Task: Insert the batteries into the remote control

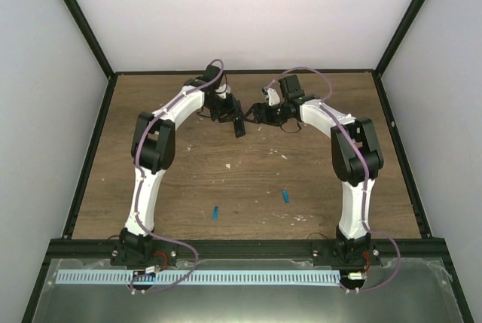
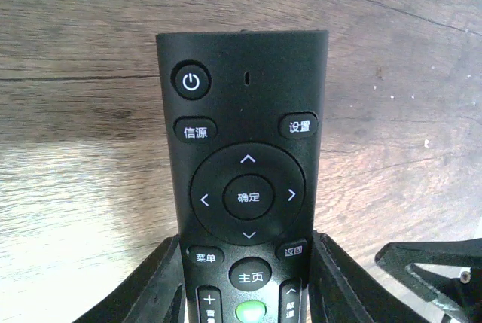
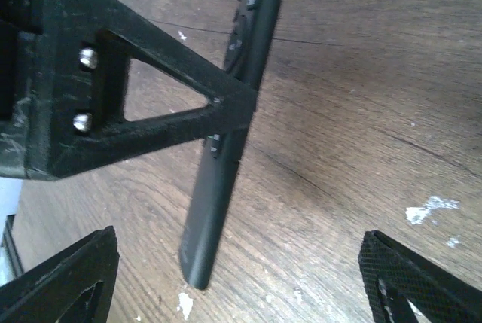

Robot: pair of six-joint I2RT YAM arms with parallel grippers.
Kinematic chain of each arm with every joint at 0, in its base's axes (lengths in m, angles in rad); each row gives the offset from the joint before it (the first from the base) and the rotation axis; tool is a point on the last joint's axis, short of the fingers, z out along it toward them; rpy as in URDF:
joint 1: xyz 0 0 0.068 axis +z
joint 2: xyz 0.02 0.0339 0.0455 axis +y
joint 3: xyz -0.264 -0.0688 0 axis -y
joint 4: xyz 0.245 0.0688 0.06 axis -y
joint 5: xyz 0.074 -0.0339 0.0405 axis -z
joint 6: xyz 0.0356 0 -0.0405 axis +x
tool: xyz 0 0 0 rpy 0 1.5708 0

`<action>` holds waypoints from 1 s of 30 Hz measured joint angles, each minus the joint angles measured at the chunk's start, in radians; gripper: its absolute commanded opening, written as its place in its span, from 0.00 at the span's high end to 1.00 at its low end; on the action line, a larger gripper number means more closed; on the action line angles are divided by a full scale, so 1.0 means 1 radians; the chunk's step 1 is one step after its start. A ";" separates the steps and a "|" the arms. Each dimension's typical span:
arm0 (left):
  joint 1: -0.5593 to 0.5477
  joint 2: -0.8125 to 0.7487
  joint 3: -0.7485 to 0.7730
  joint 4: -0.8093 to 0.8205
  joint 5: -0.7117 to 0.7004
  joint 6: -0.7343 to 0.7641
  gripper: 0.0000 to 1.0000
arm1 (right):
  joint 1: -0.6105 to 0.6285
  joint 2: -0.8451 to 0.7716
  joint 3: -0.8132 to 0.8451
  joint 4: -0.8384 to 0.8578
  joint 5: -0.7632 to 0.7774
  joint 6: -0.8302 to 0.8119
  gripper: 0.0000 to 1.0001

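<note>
The black remote control (image 2: pixel 245 135) is held off the wooden table, buttons facing the left wrist camera. My left gripper (image 2: pixel 247 263) is shut on its lower sides. From above, the remote (image 1: pixel 239 124) hangs at the back centre between both arms. The right wrist view shows it edge-on (image 3: pixel 215 202), its free end between my right gripper's (image 3: pixel 239 266) wide-open fingers, touching neither. Two blue batteries lie on the table nearer the bases, one (image 1: pixel 216 212) left of centre and the other (image 1: pixel 285 195) to its right.
The left gripper's finger (image 3: pixel 151 112) crosses the right wrist view's upper left. A right finger (image 2: pixel 429 266) shows low at the right of the left wrist view. Pale debris specks (image 1: pixel 282 156) dot the table. Black frame rails (image 1: pixel 90 150) border it.
</note>
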 measured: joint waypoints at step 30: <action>-0.043 -0.052 -0.050 0.091 0.018 -0.109 1.00 | 0.028 0.077 0.001 0.038 -0.074 0.044 0.45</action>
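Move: The remote control is already held in the left gripper, its middle some 1 cm back from the pads and otherwise level with them. The right gripper stands open about 7 cm to the right of the left one, 4 cm back and 3 cm higher. From the right hand, the remote's middle is roughly 3 cm ahead, 7 cm left and 3 cm down. One battery lies about 28 cm back and 9 cm right of it, the other 33 cm back and 13 cm left, both 10 cm below. Close the gap between the hands from both sides: keep the left grip on the remote and carry it about 2.5 cm to the right, then also lift it some 2 cm. Bring the right gripper left towards the remote's near half by about 2 cm, then sink it roughly 2.5 cm, easing slightly back, while its fingers draw partly together without shutting. ##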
